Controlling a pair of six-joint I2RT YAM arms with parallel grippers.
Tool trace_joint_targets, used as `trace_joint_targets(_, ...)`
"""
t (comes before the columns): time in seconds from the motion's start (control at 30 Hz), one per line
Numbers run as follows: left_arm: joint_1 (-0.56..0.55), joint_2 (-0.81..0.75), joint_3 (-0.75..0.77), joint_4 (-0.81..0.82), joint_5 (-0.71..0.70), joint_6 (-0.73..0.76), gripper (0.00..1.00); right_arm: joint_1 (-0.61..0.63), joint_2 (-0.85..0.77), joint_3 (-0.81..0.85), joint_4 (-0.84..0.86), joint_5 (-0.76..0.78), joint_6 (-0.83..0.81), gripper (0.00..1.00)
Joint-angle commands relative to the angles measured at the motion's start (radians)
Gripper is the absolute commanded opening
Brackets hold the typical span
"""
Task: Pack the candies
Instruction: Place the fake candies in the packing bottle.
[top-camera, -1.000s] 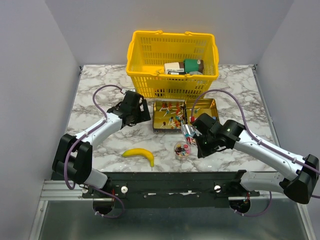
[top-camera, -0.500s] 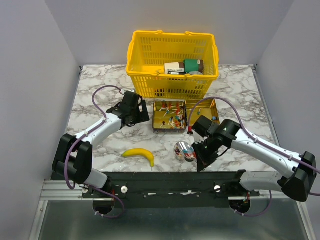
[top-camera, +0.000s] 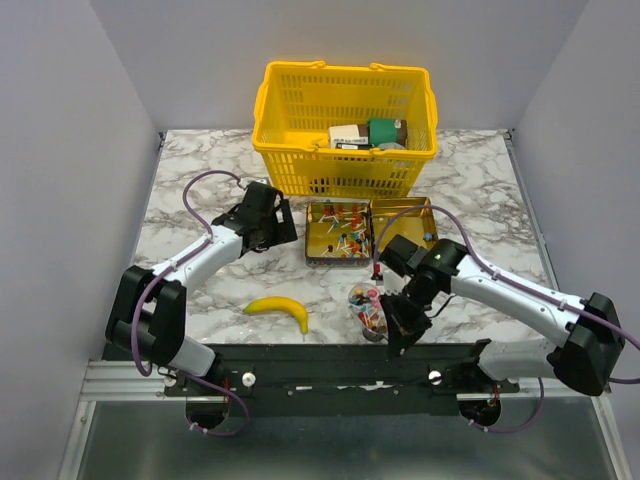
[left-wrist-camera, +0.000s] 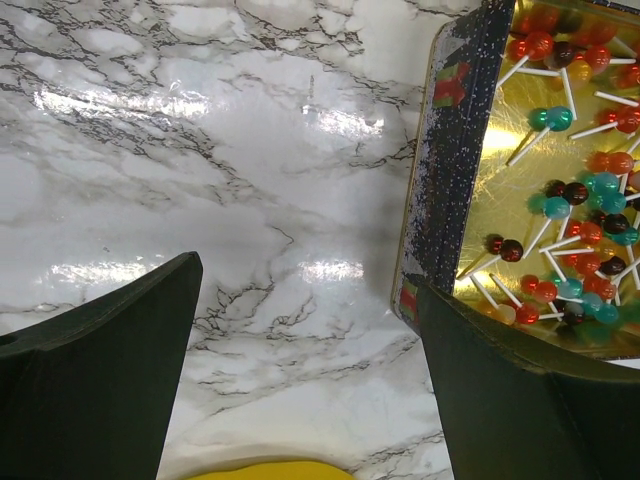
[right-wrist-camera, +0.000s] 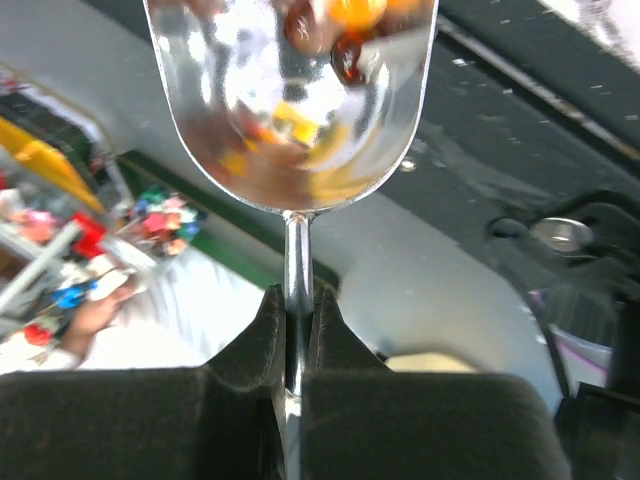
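Many small multicoloured candies on white sticks (top-camera: 340, 235) lie in the left half of an open gold tin (top-camera: 312, 235); they also show in the left wrist view (left-wrist-camera: 575, 190). More candies fill a small clear cup (top-camera: 364, 298) in front of the tin. My right gripper (top-camera: 393, 325) is shut on the thin handle of a shiny metal scoop (right-wrist-camera: 290, 110), held well above the table by its near edge beside the cup; a few candies (right-wrist-camera: 345, 48) sit in its bowl. My left gripper (top-camera: 284, 225) is open and empty above the marble, just left of the tin (left-wrist-camera: 455, 150).
A yellow banana (top-camera: 280, 309) lies near the front edge, left of the cup. A yellow basket (top-camera: 345, 175) with boxes stands behind the tin. The tin's lid half (top-camera: 408, 213) lies open to the right. The black rail (top-camera: 320, 365) runs along the near edge.
My right gripper has carried the scoop from the tin's front edge over the cup and on toward the near edge, turning it. The left arm has not moved.
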Motion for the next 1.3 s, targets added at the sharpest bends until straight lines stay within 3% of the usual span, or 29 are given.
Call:
trace_joint_targets(0.0, 0.01, 0.01, -0.01, 0.014, -0.003, 0.012, 0.99, -0.061, 0.0, -0.043, 0.005, -0.123, 0.042, 0.0)
trace_joint_targets(0.5, 0.014, 0.003, -0.012, 0.014, -0.009, 0.01, 0.99, -0.213, -0.069, -0.118, -0.035, -0.359, 0.057, 0.0)
trace_joint_targets(0.83, 0.014, 0.01, -0.01, 0.017, -0.001, 0.004, 0.99, -0.233, -0.134, -0.103, -0.025, -0.495, 0.14, 0.0)
trace_joint_targets(1.0, 0.014, 0.006, -0.01, 0.017, 0.002, 0.004, 0.99, -0.255, -0.094, -0.02, -0.022, -0.467, 0.146, 0.0)
trace_joint_targets(1.27, 0.016, 0.01, -0.012, 0.032, 0.056, -0.002, 0.99, -0.276, 0.11, 0.267, 0.042, -0.254, 0.181, 0.0)
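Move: The right hand still grips the candy-laden scoop; the packing bottle lies about 12 cm ahead, 5 cm to its left and 9 cm lower. From that hand the white lid is about 15 cm ahead and 6 cm right, the lollipop tin 26 cm ahead and 11 cm left, and the banana 9 cm ahead and 23 cm left. From the left hand, the bottle is roughly 16 cm back and 15 cm right. The right hand keeps the scoop, tilting some 30 degrees as it lifts about 9 cm, then forward-left over the bottle. ##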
